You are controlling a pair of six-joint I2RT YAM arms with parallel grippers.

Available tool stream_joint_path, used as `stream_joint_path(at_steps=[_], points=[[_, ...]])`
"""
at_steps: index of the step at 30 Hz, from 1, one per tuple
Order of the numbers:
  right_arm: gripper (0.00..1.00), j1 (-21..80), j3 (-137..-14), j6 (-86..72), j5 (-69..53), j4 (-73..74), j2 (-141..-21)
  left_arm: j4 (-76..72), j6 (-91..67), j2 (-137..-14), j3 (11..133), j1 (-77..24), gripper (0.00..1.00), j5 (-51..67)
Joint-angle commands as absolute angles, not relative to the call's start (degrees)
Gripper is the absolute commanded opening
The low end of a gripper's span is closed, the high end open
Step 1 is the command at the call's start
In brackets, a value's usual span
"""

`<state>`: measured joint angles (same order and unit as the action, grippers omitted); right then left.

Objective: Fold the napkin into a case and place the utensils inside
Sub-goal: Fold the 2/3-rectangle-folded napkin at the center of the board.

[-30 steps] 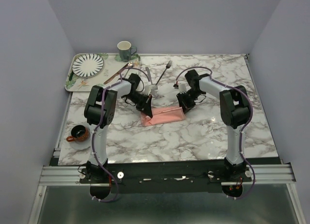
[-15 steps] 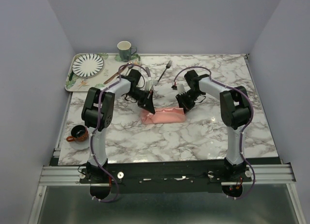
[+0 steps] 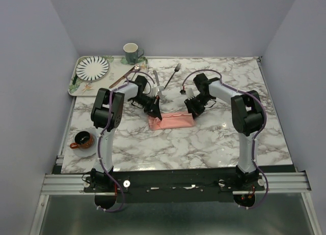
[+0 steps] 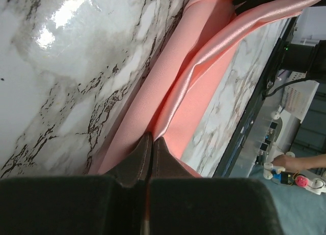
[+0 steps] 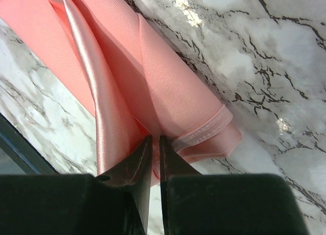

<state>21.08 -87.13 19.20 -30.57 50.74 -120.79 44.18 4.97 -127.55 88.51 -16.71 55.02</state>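
Note:
The salmon-pink napkin [image 3: 172, 121] lies folded into a narrow strip in the middle of the marble table [image 3: 204, 148]. My left gripper [image 3: 154, 115] is shut on a fold at the strip's left end; the left wrist view shows the fingertips [image 4: 152, 140] pinching a raised pleat of cloth [image 4: 204, 57]. At the strip's right end my right gripper [image 3: 194, 114] is starting to open on the layered cloth [image 5: 168, 87], with a thin edge of fabric between its tips [image 5: 156, 139]. The fork [image 3: 173, 75] lies behind the napkin. The knife [image 3: 156, 78] lies beside the left arm, partly hidden by it.
A patterned tray [image 3: 76, 85] at the back left carries a striped plate [image 3: 92, 67], a spoon [image 3: 135, 68] and a brown-handled utensil [image 3: 118, 81]. A mug [image 3: 131, 53] stands on the tray. A brown cup on a saucer [image 3: 81, 139] sits near the left front edge.
The left arm has swung its elbow and its gripper has shifted slightly, still holding the cloth. The napkin rippled upward in the middle, then settled flatter. The right gripper has barely moved.

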Motion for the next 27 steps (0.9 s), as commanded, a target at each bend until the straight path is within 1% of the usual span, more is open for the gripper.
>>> stream_joint_path(at_steps=[1,7,12,15,17,22,25,27], points=[[0.22,21.36,-88.24,20.66,-23.38,52.11,-119.01,45.26,7.12,-129.72,89.38,-16.43,0.00,52.47],[0.31,18.64,-92.36,19.86,-23.12,56.76,-115.84,45.96,7.82,-130.43,89.91,-16.44,0.00,52.65],[0.32,15.65,-97.38,23.90,-25.05,59.33,-114.09,46.67,8.52,-130.78,90.26,-16.44,0.00,52.82],[0.36,15.73,-98.00,27.42,-28.12,57.49,-112.59,48.24,9.31,-131.74,91.40,-16.44,0.00,53.09],[0.43,16.43,-98.52,29.87,-30.66,56.69,-112.32,48.95,9.93,-132.36,92.11,-16.43,0.00,53.79],[0.60,20.73,-96.25,35.59,-30.94,51.61,-111.10,49.48,9.67,-133.06,92.64,-16.44,0.00,53.79],[0.61,24.16,-94.31,39.63,-29.89,47.83,-109.87,49.57,9.49,-133.33,92.99,-16.35,0.00,53.70],[0.65,26.45,-92.82,42.35,-29.10,46.50,-109.95,49.66,9.40,-133.42,93.08,-16.43,0.00,53.61]])
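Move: The right fingertips are at the napkin's far right corner; its middle lies about 9 cm to their left and 2 cm back, roughly at fingertip height. The knife is some 15 cm ahead and 14 cm left, the fork about 18 cm ahead and 9 cm left. From the left hand, whose shut tips rest on the fold, the napkin's middle is about 5 cm right and 1 cm back. With the left still pinning, the right hand opens, rises 9 cm off the napkin forward-right, then swings back left. ##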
